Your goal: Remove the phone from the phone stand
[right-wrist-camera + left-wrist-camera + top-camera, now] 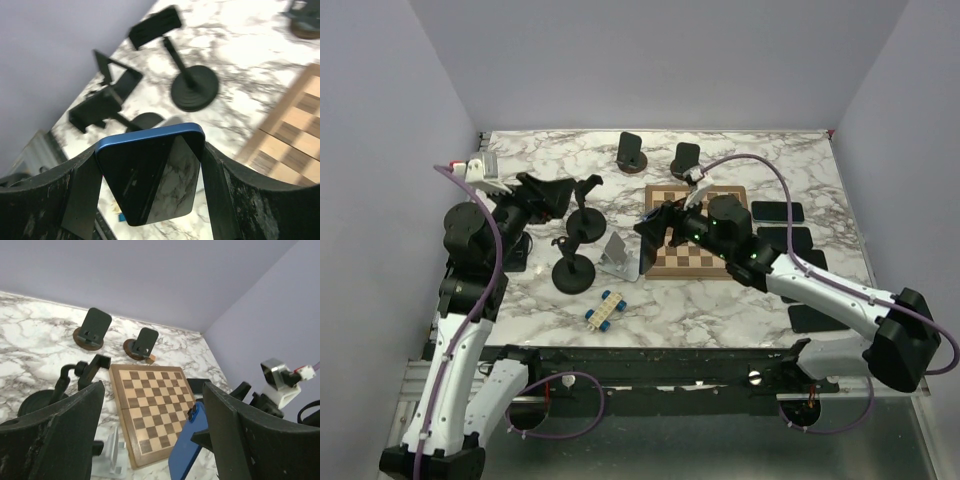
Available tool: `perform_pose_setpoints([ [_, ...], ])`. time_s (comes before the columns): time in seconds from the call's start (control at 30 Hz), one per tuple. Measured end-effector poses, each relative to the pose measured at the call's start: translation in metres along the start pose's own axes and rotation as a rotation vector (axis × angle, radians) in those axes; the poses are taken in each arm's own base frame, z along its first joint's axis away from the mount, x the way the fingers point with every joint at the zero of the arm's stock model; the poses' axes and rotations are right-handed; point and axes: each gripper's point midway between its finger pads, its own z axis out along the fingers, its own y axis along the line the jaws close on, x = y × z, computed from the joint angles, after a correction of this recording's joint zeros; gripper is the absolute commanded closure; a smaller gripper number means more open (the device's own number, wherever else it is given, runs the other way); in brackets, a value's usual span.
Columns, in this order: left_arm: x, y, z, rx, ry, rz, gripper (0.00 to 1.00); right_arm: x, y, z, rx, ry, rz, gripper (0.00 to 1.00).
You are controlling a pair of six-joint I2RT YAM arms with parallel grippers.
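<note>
My right gripper [652,226] [149,148] is shut on the blue phone [150,175] [186,447], its fingers pressing on the two long edges. It holds the phone in the air over the near left corner of the chessboard [698,232]. The light grey phone stand [618,256] [113,456] stands just left of the phone, apart from it and with nothing on it. My left gripper [582,194] [153,390] hovers open behind and to the left of the stand, holding nothing.
Two black clamp stands on round bases [573,271] [586,224] sit left of the grey stand. Two dark cradles [631,152] [684,159] stand at the back. Several dark phones [777,211] lie at the right. A blue-and-white block [605,310] lies near the front.
</note>
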Motion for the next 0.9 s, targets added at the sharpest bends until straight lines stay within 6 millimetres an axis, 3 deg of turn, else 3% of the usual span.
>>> perform_pose_setpoints([
  [0.17,-0.035,-0.021,0.025,0.049,-0.042,-0.009,0.15,-0.013,-0.044,-0.023,0.186,-0.074,0.035,0.99],
  [0.33,-0.056,-0.04,0.029,0.097,-0.081,0.072,0.14,-0.032,-0.065,-0.045,0.289,-0.171,0.068,0.99],
  [0.43,-0.053,-0.042,0.024,0.099,-0.102,0.142,0.14,-0.033,-0.074,-0.053,0.34,-0.202,0.094,0.99],
  [0.57,-0.035,-0.02,0.021,0.041,-0.098,0.205,0.14,-0.03,-0.094,-0.062,0.44,-0.223,0.145,0.99],
  [0.73,-0.019,-0.009,0.022,0.013,-0.077,0.243,0.14,-0.027,-0.117,-0.075,0.559,-0.245,0.193,0.99],
  [0.9,-0.019,-0.01,0.02,0.005,-0.089,0.269,0.14,-0.026,-0.129,-0.092,0.645,-0.256,0.208,0.99],
])
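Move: Out to the right and farther over the table lie the phones already laid down. The farthest of them is some 23 cm ahead of the phone-holding right hand, 35 cm to its right and 25 cm lower; the next phone is about 15 cm ahead and 37 cm right. The chessboard's middle is roughly 17 cm ahead, 11 cm right; the white stand 8 cm ahead, 12 cm left. From the empty left hand, the farthest phone lies about 24 cm ahead, 60 cm right, 37 cm below. Carrying the phone still pinched between its fingers, the right hand sweeps some 15 cm right and a little forward, away from the white stand and towards the laid-out phones, swinging clockwise about 40 degrees at nearly level height. The open left hand rises about 7 cm with a slight forward shift, then sinks most of the way back, tilting up and rolling slightly. ##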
